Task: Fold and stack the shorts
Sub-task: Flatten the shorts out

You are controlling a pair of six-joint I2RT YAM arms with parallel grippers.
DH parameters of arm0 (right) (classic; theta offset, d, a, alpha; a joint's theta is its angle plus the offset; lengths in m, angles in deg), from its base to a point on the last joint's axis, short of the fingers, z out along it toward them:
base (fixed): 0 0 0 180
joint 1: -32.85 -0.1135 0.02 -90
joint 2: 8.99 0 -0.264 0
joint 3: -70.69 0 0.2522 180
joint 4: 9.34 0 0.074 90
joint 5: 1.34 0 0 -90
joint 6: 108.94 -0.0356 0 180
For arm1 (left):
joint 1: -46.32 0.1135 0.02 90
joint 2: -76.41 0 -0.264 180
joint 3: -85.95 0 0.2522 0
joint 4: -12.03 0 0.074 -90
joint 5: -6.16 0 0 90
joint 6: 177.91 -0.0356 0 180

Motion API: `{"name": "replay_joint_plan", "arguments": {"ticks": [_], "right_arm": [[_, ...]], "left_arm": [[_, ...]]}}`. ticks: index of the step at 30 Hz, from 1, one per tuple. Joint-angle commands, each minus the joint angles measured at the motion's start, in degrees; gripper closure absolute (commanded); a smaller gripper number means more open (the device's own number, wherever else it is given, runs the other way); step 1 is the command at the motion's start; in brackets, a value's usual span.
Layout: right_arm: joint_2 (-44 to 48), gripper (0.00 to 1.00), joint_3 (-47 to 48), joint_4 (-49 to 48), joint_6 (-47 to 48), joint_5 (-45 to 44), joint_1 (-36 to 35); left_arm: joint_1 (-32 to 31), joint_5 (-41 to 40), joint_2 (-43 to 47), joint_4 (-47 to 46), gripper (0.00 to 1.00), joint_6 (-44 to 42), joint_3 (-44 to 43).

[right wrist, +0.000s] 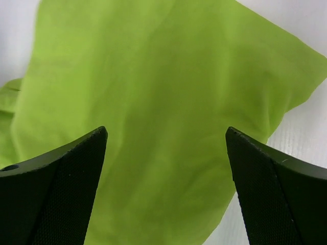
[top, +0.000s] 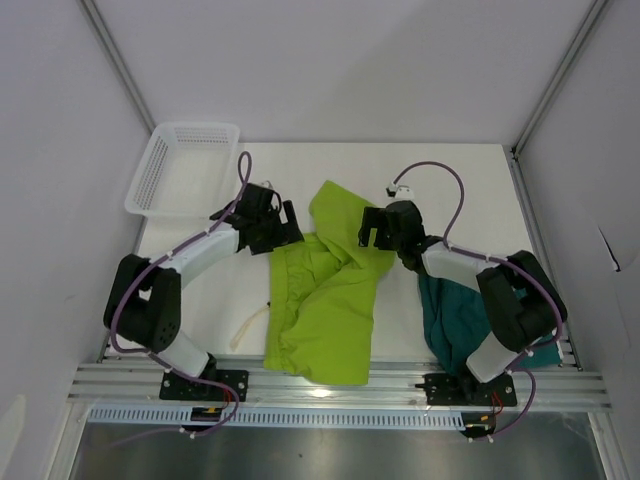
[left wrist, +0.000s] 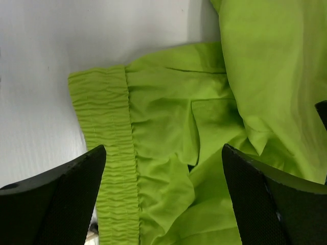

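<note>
The lime yellow-green shorts [top: 325, 295] lie crumpled in the middle of the table, one leg reaching toward the back. Their gathered waistband [left wrist: 110, 148] shows in the left wrist view. The dark teal shorts [top: 455, 315] lie at the right, partly under the right arm. My left gripper [top: 283, 222] hovers open over the lime shorts' left edge with nothing between its fingers [left wrist: 66, 199]. My right gripper [top: 368, 228] hangs open over the lime shorts' right leg [right wrist: 163, 102], its fingers [right wrist: 56, 194] wide apart and empty.
A white mesh basket [top: 183, 168] stands at the back left of the table. A pale drawstring [top: 248, 328] trails on the white table left of the lime shorts. Metal rails [top: 340, 385] run along the near edge.
</note>
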Motion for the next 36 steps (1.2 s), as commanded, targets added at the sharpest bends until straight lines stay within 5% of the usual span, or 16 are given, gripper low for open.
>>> {"name": "replay_joint_plan", "arguments": {"ticks": [1, 14, 17, 19, 28, 33, 36], "right_arm": [[-4.4, 0.02, 6.2, 8.3, -1.4, -3.2, 0.2], [-6.1, 0.03, 8.0, 11.4, -2.4, -3.6, 1.4], [-6.7, 0.03, 8.6, 11.7, -2.4, -3.2, 1.4], [-7.8, 0.05, 9.8, 14.3, -2.3, -3.3, 1.4], [-10.0, 0.41, 12.1, 17.6, -2.2, -4.8, 1.5], [-9.3, 0.48, 11.3, 17.3, -2.8, -5.0, 2.1], [-9.5, 0.77, 11.2, 17.7, -3.7, -4.8, 3.2]], "left_arm": [[1.7, 2.7, -3.9, -5.5, 0.06, 1.3, 0.3], [7.5, 5.3, -13.2, -8.4, 0.07, 2.9, 1.2], [8.2, 7.6, -14.3, -9.6, 0.17, 2.6, 1.4], [8.5, 9.7, -15.5, -10.5, 0.34, 2.4, 1.4], [9.2, 10.4, -14.8, -13.3, 0.93, 2.8, 1.5], [9.2, 3.1, -5.9, -15.6, 1.00, 4.0, 7.7], [9.2, -2.3, 2.5, -14.0, 1.00, 4.4, 9.4]]}}
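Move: Ahead of the left hand by about 3 cm, 3 cm to its left and 8 cm below is the green shorts' waistband corner. The empty basket is some 20 cm out and 21 cm left; the drawstring lies 15 cm back and 8 cm left. For the right hand, the shorts' right edge is level, 3 cm right and 6 cm down, with their far lobe 8 cm ahead and 6 cm left, and the teal shorts 14 cm back and 23 cm right. Reaching down about 7 cm and some 4 cm forward, the left hand shuts its wide-open fingers on the waistband corner, then starts pulling left and back, rising slightly. The right hand sinks about 5 cm and drifts 3 cm right, fingers tipping some 15 degrees further down, and closes most of the way on the shorts' right edge. ##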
